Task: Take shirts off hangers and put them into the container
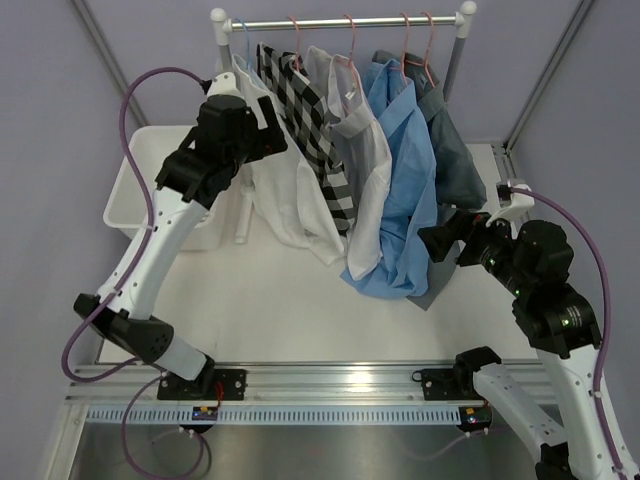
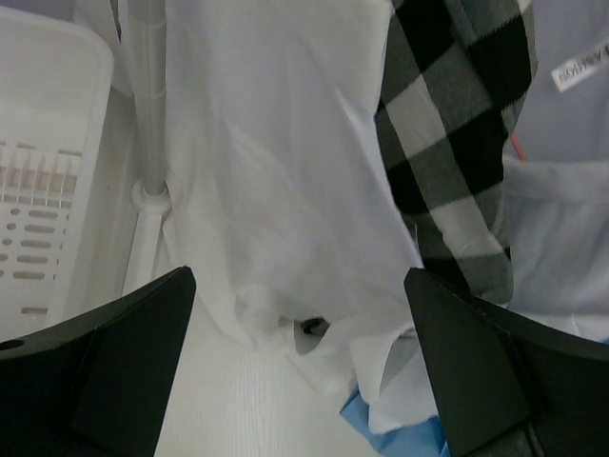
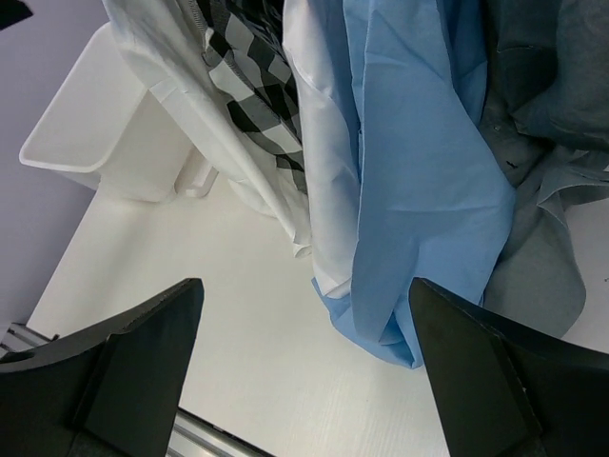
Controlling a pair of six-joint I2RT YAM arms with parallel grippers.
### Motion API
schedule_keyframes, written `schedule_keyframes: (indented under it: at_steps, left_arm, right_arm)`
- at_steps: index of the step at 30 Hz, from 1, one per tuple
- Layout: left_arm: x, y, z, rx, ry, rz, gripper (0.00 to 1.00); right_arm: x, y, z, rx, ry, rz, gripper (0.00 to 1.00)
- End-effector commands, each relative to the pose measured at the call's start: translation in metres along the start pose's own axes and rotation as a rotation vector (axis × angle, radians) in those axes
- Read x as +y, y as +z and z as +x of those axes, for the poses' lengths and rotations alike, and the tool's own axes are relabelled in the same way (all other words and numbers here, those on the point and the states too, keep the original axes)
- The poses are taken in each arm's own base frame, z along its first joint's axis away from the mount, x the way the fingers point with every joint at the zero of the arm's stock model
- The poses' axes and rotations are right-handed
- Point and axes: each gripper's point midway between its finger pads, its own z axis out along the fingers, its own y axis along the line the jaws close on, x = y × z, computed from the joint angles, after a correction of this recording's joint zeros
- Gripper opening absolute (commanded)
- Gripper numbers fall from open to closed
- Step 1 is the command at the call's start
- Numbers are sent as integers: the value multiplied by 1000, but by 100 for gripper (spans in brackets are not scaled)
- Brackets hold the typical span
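Observation:
Five shirts hang on hangers from a rail: plain white [image 1: 290, 205], black-and-white check [image 1: 318, 135], pale grey-white [image 1: 368, 165], light blue [image 1: 408, 190] and dark grey [image 1: 452, 150]. The hangers are pink [image 1: 350, 45], with one light blue [image 1: 240, 32] at the left end. The white container [image 1: 135, 190] stands left of the shirts. My left gripper [image 1: 272, 132] is open, high up beside the white shirt [image 2: 276, 162], with nothing between its fingers. My right gripper [image 1: 445, 232] is open too, facing the lower part of the light blue shirt [image 3: 428, 171] and apart from it.
The metal rail [image 1: 340, 20] rests on white posts; its left post [image 2: 147, 95] stands between the container [image 2: 48, 143] and the white shirt. The shirt tails reach down to the white tabletop [image 3: 238, 314]. A metal frame runs along the near table edge [image 1: 330, 375].

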Motion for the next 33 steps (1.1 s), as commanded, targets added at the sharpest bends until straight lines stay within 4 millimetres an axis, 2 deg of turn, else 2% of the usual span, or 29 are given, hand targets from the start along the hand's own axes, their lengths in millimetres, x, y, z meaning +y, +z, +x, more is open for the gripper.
schedule_keyframes:
  at_steps: [1, 4, 6, 10, 14, 15, 18, 19, 21, 22, 24, 25, 30, 33]
  left_arm:
    - [-5, 14, -46, -155, -63, -82, 99]
    - [-11, 36, -55, -177, -64, -114, 99]
    - [-8, 45, -61, -208, -55, -155, 99]
    - [-8, 68, -62, -227, -36, -194, 98]
    - [0, 75, -57, -230, -22, -243, 87]
    - [1, 76, -57, -232, -20, -247, 78]
    - [4, 80, -50, -223, 2, -260, 60]
    - [5, 81, -49, -222, 6, -265, 45]
    - [7, 80, -48, -219, 12, -267, 33]
    - [7, 78, -49, -220, 13, -267, 20]
    - [6, 73, -52, -226, 17, -259, 11]
    - [6, 70, -55, -233, 17, -255, 2]
    - [1, 53, -68, -249, 47, -213, 0]
    - [-5, 34, -83, -281, 51, -163, 0]
  right_arm:
    - [11, -3, 4, -1, -13, -69, 99]
    - [11, -6, 8, -8, -18, -77, 99]
    - [12, -9, 7, -27, -22, -86, 99]
    - [12, -12, 8, -42, -30, -91, 99]
    - [12, -16, 7, -56, -40, -92, 99]
    - [12, -17, 7, -61, -43, -92, 99]
    - [12, -18, 8, -65, -47, -99, 100]
    - [13, -18, 8, -65, -46, -101, 99]
    - [13, -20, 8, -70, -49, -103, 99]
    - [13, -20, 9, -67, -48, -100, 99]
    - [13, -21, 9, -70, -52, -106, 100]
    - [14, -21, 9, -66, -53, -108, 99]
    - [16, -24, 10, -67, -57, -118, 99]
    - [16, -24, 11, -63, -59, -121, 99]
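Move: The white shirt's upper part, just under its blue hanger, lies about 10 cm straight ahead of the open left hand and roughly level with it. The checked shirt hangs some 6 cm to the right of that part, the rack post stands about 6 cm to its left and 2 cm farther out, and the container sits about 18 cm left of the hand, 10 ahead and 28 below. From the right hand, the white shirt's upper part is some 27 cm ahead, 29 left and slightly higher. The left hand runs on forward about 9 cm, nearly level, into the white shirt's upper part just beneath the blue hanger, between the rack post and the checked shirt, turning some 15 degrees counter-clockwise and rolling its left side up a little, and it slows as it gets there. There its wide-open fingers shut fully, pinching a thin fold of the white cloth, while the empty right hand eases back a couple of centimetres with its fingers still open. ##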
